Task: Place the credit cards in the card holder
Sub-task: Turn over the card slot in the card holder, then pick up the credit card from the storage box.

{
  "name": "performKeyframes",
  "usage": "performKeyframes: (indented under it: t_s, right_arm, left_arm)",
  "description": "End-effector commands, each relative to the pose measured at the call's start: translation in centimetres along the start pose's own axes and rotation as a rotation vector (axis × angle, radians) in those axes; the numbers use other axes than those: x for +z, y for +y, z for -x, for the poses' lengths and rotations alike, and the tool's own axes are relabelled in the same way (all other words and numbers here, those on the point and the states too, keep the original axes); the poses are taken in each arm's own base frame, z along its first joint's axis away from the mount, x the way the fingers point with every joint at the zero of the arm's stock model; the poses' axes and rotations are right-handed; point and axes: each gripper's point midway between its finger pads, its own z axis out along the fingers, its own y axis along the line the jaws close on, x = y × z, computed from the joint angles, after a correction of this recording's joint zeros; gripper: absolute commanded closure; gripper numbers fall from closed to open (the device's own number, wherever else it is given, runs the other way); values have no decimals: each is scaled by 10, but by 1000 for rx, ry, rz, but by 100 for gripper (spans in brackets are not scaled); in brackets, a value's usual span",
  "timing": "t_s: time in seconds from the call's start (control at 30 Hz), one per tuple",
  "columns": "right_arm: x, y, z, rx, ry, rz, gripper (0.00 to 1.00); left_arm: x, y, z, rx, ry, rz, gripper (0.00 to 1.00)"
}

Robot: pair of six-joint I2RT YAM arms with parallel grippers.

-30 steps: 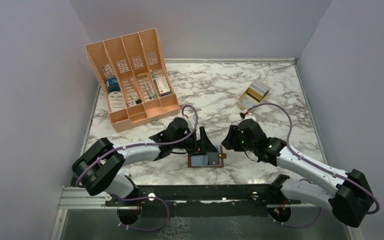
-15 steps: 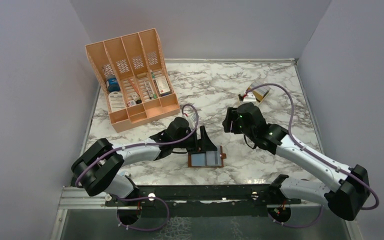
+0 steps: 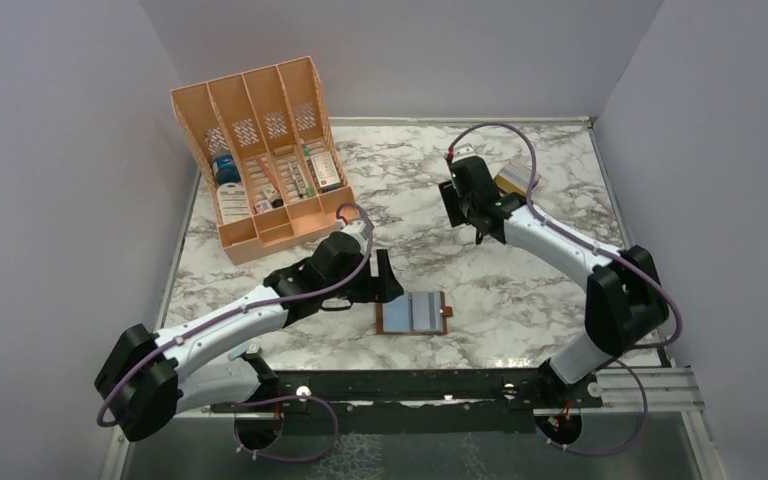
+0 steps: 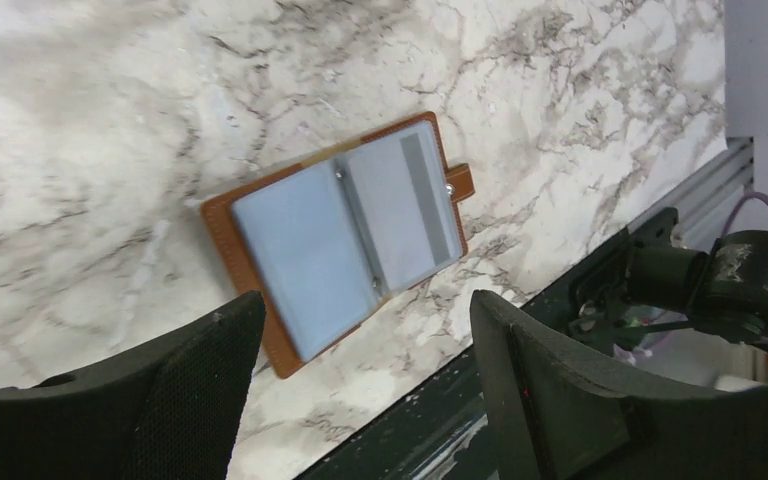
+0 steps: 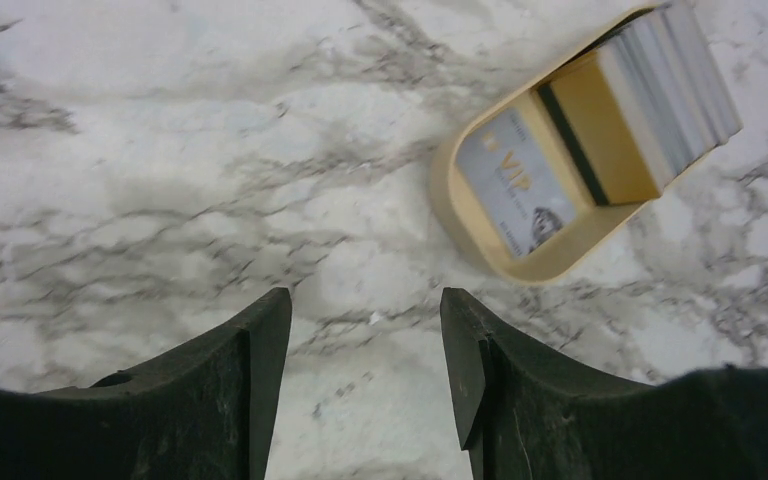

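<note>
The brown card holder [image 3: 412,314] lies open and flat near the table's front edge, its bluish sleeves facing up [image 4: 345,235]. A card with a grey stripe [image 4: 420,185] sits in its right sleeve. My left gripper [image 3: 385,278] hovers open just left of the holder [image 4: 365,305], touching nothing. The credit cards [image 5: 660,95] stand stacked in a tan stand [image 5: 520,255] at the back right, one "VIP" card leaning in front. My right gripper [image 3: 463,222] is open and empty over bare marble [image 5: 365,298], short of the stand [image 3: 513,180].
The big orange slotted organiser [image 3: 260,160] with boxes and bottles stands at the back left. A black metal rail [image 3: 410,385] runs along the table's front edge, close to the holder. Grey walls close in on three sides.
My right arm has swung away from the card holder to the back right, towards the stand, and its jaws have widened. My left gripper has drawn back a little to the left of the holder.
</note>
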Motion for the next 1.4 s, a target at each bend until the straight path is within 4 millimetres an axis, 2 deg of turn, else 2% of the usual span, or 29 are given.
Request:
performKeyframes:
  t_s: [0.0,0.13,0.23,0.37,0.47,0.63,0.87,1.0,1.23,1.37]
  right_arm:
    - [37,-40,20,-142,26,-114,43]
    - [68,-76,22,-194,104,-221,41]
    - [85,-97,24,-196,131,-246,40]
    - [98,-121,34,-239,104,-282,40]
    - [108,-134,33,-270,124,-291,40]
    - [118,-143,32,-323,130,-304,40]
    - [130,-154,16,-331,157,-314,41]
    - [133,-168,10,-342,183,-378,42]
    - [136,-168,16,-321,155,-357,45]
    - [140,-159,11,-324,165,-301,45]
  left_arm:
    - [-36,20,20,142,-91,136,23]
    - [-64,10,35,218,-158,114,22]
    - [-76,-5,38,246,-171,48,22]
    - [-86,-4,39,274,-156,69,22]
    - [-89,1,40,290,-168,93,21]
    - [-94,8,40,281,-189,116,21]
    - [-99,7,43,279,-213,114,20]
    - [-100,7,44,276,-220,114,20]
    - [-103,7,46,271,-238,117,20]
    - [-104,8,47,269,-242,121,20]
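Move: The credit cards stand about 14 cm ahead of the right hand, 14 cm to its right and 8 cm lower. They are in the far end of the beige tray, whose middle is roughly 11 cm ahead and 11 cm right. The card holder lies some 22 cm back and 13 cm left of the right hand. From the left hand the cards are about 25 cm ahead and 28 cm right. Open right hand sweeps about 14 cm forward and 14 right, sinking towards credit cards; left hand retreats up-left. ##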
